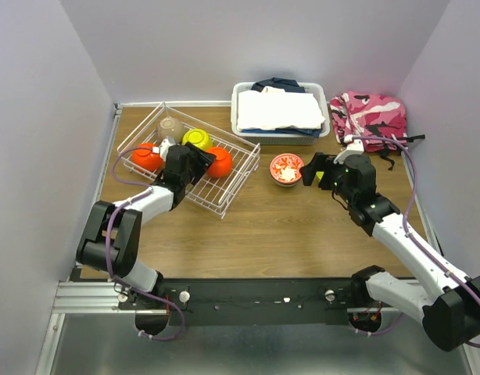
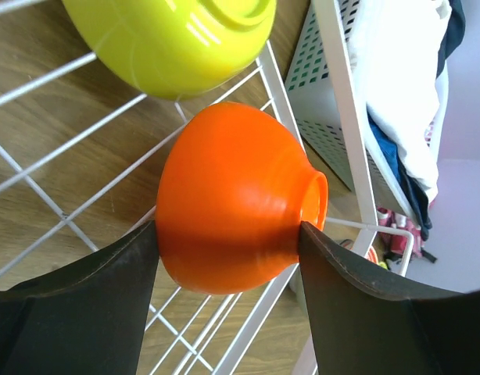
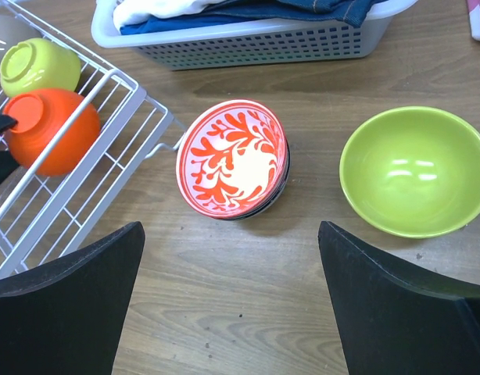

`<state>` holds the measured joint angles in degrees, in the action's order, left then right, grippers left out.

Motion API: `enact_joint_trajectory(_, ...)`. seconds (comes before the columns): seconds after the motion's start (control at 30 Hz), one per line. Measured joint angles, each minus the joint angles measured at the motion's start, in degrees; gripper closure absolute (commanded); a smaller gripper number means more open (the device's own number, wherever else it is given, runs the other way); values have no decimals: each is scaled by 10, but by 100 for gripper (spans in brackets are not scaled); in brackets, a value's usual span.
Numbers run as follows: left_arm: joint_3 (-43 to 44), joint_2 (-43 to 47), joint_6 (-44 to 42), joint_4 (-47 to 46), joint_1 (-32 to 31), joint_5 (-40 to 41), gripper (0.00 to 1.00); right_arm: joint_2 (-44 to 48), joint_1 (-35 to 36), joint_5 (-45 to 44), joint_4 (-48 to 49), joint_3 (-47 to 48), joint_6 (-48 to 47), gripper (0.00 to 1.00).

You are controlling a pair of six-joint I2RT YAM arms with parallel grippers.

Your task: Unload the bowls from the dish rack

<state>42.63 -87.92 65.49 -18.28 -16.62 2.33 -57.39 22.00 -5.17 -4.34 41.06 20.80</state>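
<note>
The white wire dish rack [image 1: 228, 191] stands at the back left and holds several bowls upside down. Among them are a taupe one [image 1: 171, 126], a lime-yellow one [image 1: 197, 139] and an orange one [image 1: 146, 157]. My left gripper [image 1: 199, 162] reaches into the rack and is shut on a second orange bowl [image 2: 232, 195], one finger pressed on each side. The lime-yellow bowl [image 2: 173, 39] lies just beyond it. On the table, a red-patterned bowl [image 3: 234, 158] sits on a darker bowl, and a lime bowl [image 3: 416, 170] stands upright to its right. My right gripper [image 3: 230, 234] hovers open just short of them, holding nothing.
A white plastic bin [image 1: 277, 113] of folded cloth stands behind the patterned bowl [image 1: 286, 169]. A pink camouflage cloth [image 1: 370, 116] lies at the back right. The rack's thick rim [image 2: 345, 117] runs close beside the held bowl. Walls close in the table on three sides.
</note>
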Motion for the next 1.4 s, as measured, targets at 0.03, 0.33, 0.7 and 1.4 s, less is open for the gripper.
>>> enact_joint_trajectory(0.03,3,7,-9,9,0,5,54,0,0,2,0,0,0,0)
enact_joint_trajectory(0.33,44,76,-139,80,0,51,55,-1,0,16,-5,1,-3,0)
enact_joint_trajectory(0.7,106,149,-371,181,-59,109,54,-20,0,33,-67,66,-3,0)
enact_joint_trajectory(1.4,31,233,-991,78,-478,395,50,-105,0,108,-284,270,37,0)
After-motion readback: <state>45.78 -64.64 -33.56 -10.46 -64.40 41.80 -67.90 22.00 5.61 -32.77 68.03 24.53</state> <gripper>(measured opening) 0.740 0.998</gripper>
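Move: The orange bowl is already pinched in the left hand, low over the rack; the stack topped by the red-patterned bowl lies about 20 cm right of it, 2 cm farther out and 7 cm lower. The rack's lime bowl is some 8 cm ahead and 6 cm left, the laundry basket 17 cm ahead and 18 cm right. From the empty right hand the patterned bowl is about 8 cm ahead, 5 cm left, 15 cm below. Left lifts the held orange bowl 15 cm, then swings back-right, rolling some 90 degrees; right rises 5 cm. ##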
